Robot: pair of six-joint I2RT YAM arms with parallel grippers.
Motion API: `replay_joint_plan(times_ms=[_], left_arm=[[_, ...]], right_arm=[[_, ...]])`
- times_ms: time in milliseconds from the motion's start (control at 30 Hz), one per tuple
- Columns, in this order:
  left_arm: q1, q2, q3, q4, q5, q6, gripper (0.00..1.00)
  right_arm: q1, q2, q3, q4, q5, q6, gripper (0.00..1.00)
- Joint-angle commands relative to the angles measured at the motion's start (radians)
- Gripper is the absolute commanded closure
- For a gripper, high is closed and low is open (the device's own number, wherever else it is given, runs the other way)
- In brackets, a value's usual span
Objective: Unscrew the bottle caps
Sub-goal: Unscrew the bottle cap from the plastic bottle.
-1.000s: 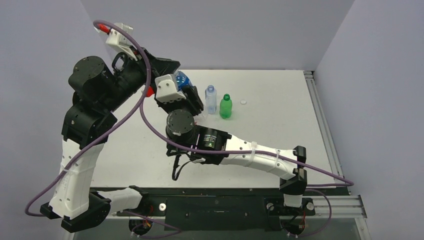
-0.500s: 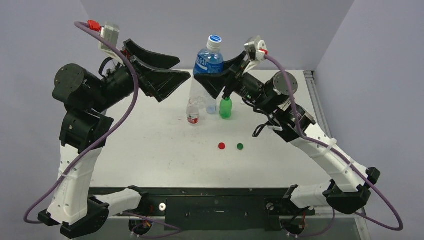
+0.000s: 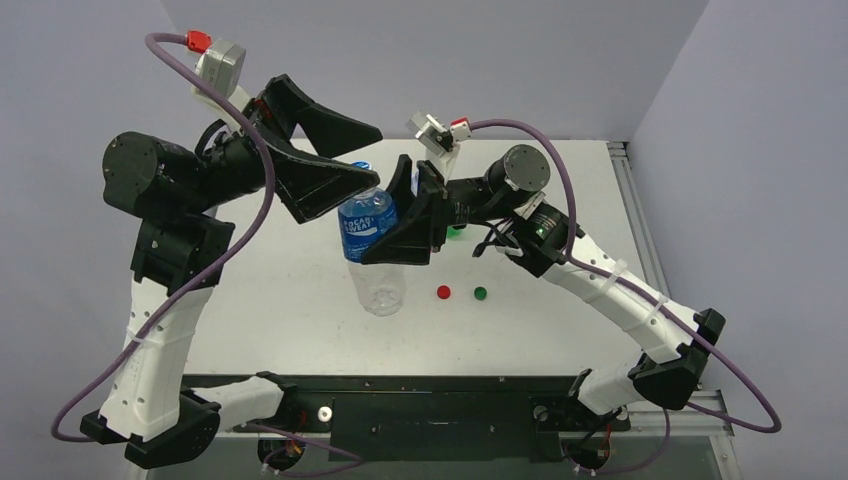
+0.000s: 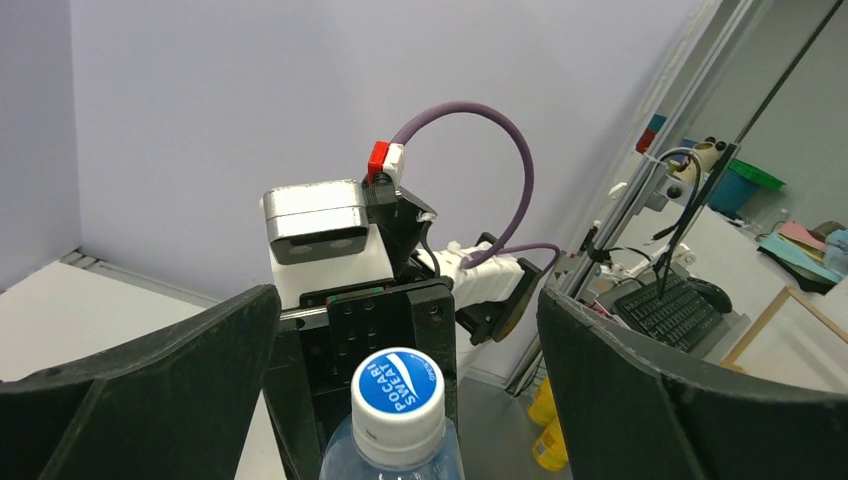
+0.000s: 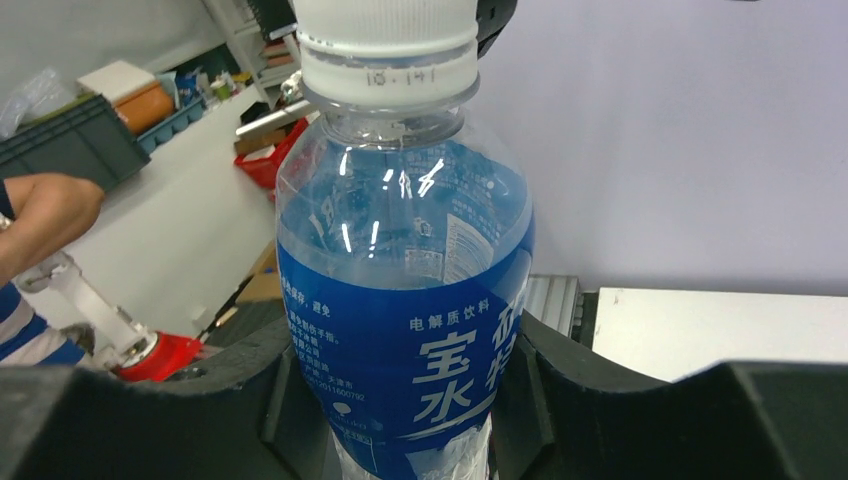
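Note:
My right gripper [image 3: 390, 218] is shut on the clear bottle with the blue label [image 3: 362, 228] and holds it off the table, its cap toward my left gripper. The right wrist view shows the jaws clamped on the label [image 5: 405, 300], with the whitish-blue cap [image 5: 385, 30] on. My left gripper [image 3: 372, 150] is open. Its jaws stand wide on either side of that cap [image 4: 398, 385] without touching it. A red cap [image 3: 443, 292] and a green cap [image 3: 480, 293] lie loose on the table. The green bottle [image 3: 455, 232] peeks out behind the right arm. The other bottles are hidden.
The white table [image 3: 560, 200] has a metal rail [image 3: 640, 230] along its right edge and grey walls behind. Both arms cross above the table's middle. A black base bar [image 3: 430, 410] runs along the near edge.
My right gripper has carried the blue-label bottle down and left from high at the back, tilting it toward my left gripper. The open left jaws now flank its cap.

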Motion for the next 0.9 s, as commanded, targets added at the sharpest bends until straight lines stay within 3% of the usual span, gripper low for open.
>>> replay_joint_plan(times_ms=[0, 200, 367, 467, 633, 667, 700, 767, 833, 867], left_arm=[[0.004, 0.012, 0.003, 0.074, 0.084, -0.049, 0.01], [-0.002, 0.02, 0.002, 0.127, 0.172, -0.083, 0.33], [-0.013, 0.018, 0.002, 0.138, 0.21, -0.1, 0.47], [-0.02, 0.018, -0.001, 0.139, 0.235, -0.105, 0.62], [-0.026, 0.014, -0.004, 0.136, 0.243, -0.104, 0.7], [-0.026, 0.015, -0.003, 0.133, 0.244, -0.103, 0.76], [-0.026, 0.015, 0.003, 0.129, 0.243, -0.093, 0.8], [-0.026, 0.015, 0.006, 0.115, 0.23, -0.072, 0.99], [-0.026, 0.014, 0.013, 0.096, 0.21, -0.04, 1.0], [-0.026, 0.016, 0.015, 0.073, 0.203, -0.029, 1.0]], right_arm=[[0.007, 0.014, 0.075, -0.062, -0.08, -0.078, 1.0], [-0.022, 0.05, 0.124, -0.075, -0.099, -0.068, 1.0], [-0.042, 0.064, 0.127, -0.024, -0.115, -0.02, 1.0], [-0.059, 0.069, 0.121, 0.052, -0.143, 0.025, 1.0], [-0.096, 0.075, 0.119, 0.203, -0.18, 0.165, 1.0], [-0.099, 0.075, 0.12, 0.211, -0.182, 0.173, 1.0], [-0.105, 0.075, 0.118, 0.213, -0.182, 0.174, 1.0], [-0.114, 0.073, 0.113, 0.211, -0.175, 0.175, 1.0], [-0.122, 0.071, 0.12, 0.172, -0.161, 0.141, 1.0], [-0.13, 0.07, 0.129, 0.061, -0.15, 0.056, 1.0]])
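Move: The white cap of the blue-label bottle sits just inside my open left fingers, about 1 cm back, 1 cm to the right and 1 cm below the point between the pads. The bottle's middle is some 12 cm below that left hand, 3 cm back and 1 cm right. From my right hand, already gripping the bottle around its label, the cap is about 10 cm above and 1 cm ahead. I ease my left hand back, down and to the right, about 2 cm in all, turning it some 10 degrees clockwise, while its wide-open fingers close from both sides and pinch the white cap. My right hand keeps its grip on the bottle, carrying it 1.5 cm or so to the right and turning it nearly 10 degrees counter-clockwise, mostly in the later half. ##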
